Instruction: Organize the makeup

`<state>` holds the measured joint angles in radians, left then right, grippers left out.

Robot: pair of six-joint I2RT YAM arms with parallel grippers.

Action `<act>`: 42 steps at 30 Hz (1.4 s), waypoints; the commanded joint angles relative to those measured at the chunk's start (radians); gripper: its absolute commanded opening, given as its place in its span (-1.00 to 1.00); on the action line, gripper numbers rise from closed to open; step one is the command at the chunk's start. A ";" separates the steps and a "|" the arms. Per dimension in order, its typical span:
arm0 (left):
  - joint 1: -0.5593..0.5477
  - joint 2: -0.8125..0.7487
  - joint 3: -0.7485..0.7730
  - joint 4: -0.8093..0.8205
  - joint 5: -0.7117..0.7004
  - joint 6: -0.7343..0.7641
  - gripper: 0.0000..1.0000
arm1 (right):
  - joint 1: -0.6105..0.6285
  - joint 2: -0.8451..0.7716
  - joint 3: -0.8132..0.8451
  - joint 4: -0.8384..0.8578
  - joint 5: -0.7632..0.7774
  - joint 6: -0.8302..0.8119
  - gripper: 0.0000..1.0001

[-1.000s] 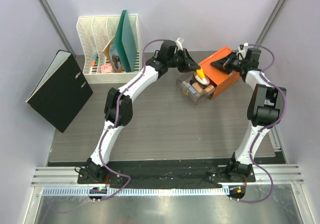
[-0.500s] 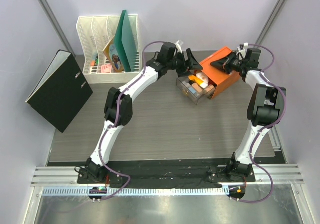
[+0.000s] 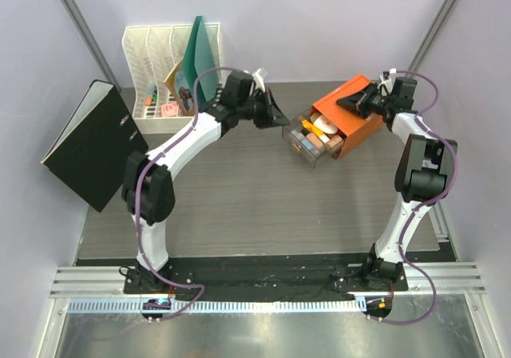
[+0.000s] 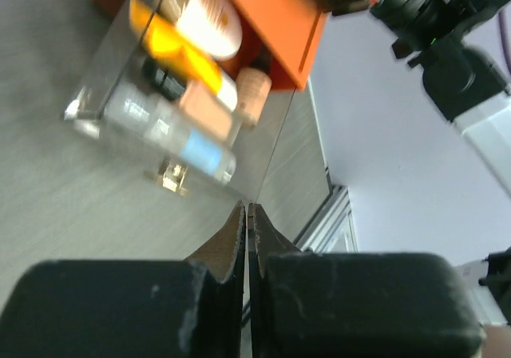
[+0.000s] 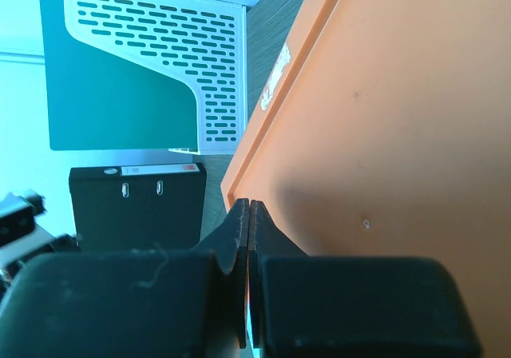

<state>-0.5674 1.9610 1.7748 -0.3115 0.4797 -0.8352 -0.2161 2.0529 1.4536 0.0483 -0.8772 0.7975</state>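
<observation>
The makeup lies in the clear drawer (image 3: 302,152) pulled out of the orange box (image 3: 359,126). In the left wrist view I see a white oval compact (image 4: 209,18), an orange tube (image 4: 172,45), a peach bottle (image 4: 204,102) and a clear bottle (image 4: 172,130) packed side by side. My left gripper (image 3: 281,120) hangs just left of the drawer, shut with nothing between its fingers (image 4: 247,210). My right gripper (image 3: 345,102) is shut and rests on the orange box's top (image 5: 399,94) near its edge.
A white file rack (image 3: 160,70) with a green folder (image 3: 204,62) stands at the back left. A black binder (image 3: 96,146) leans at the left wall. Bare tabletop (image 3: 263,206) stretches in front of the drawer.
My left gripper opened over the drawer and let the orange tube drop in. It then pulled back to the left and shut. The right arm has not moved.
</observation>
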 commanded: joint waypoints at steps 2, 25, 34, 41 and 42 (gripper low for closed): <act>-0.006 -0.057 -0.202 0.080 -0.003 -0.044 -1.00 | -0.034 0.193 -0.148 -0.281 0.185 -0.155 -0.98; -0.066 0.492 0.273 0.469 0.218 -0.482 -1.00 | -0.034 0.197 -0.141 -0.283 0.182 -0.150 -0.98; -0.094 0.707 0.571 0.565 0.212 -0.642 -1.00 | -0.034 0.197 -0.144 -0.283 0.181 -0.150 -0.98; -0.057 0.504 0.266 0.609 0.192 -0.543 -1.00 | -0.034 0.181 -0.145 -0.284 0.190 -0.159 -0.98; -0.051 0.471 0.230 0.611 0.194 -0.519 -1.00 | -0.034 0.171 -0.144 -0.286 0.191 -0.162 -0.98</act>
<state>-0.6434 2.6244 2.1151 0.1936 0.6510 -1.4235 -0.2157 2.0529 1.4536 0.0525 -0.8776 0.7929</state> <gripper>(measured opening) 0.002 0.014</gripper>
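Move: The front of the open drawer that I'm to shut is some 5 cm to the right of my left hand's closed fingers, barely 1 cm ahead and about 14 cm below. Inside, the yellow tube lies about 8 cm ahead and 9 cm right of that hand, the white compact about 9 cm ahead and 14 cm right. The orange box's middle is roughly 12 cm ahead and 21 cm right. From my right hand, the drawer front is about 12 cm back, 15 cm left and 5 cm lower. Fingers still shut, my left hand first drops about 14 cm beside the drawer front, easing back a little, then drives right and somewhat forward, pushing the drawer in towards the orange box while the wrist turns some 30 degrees and the fingers come nearer level. At the end I ease back about 1 cm. My right hand stays still at the box's top. ##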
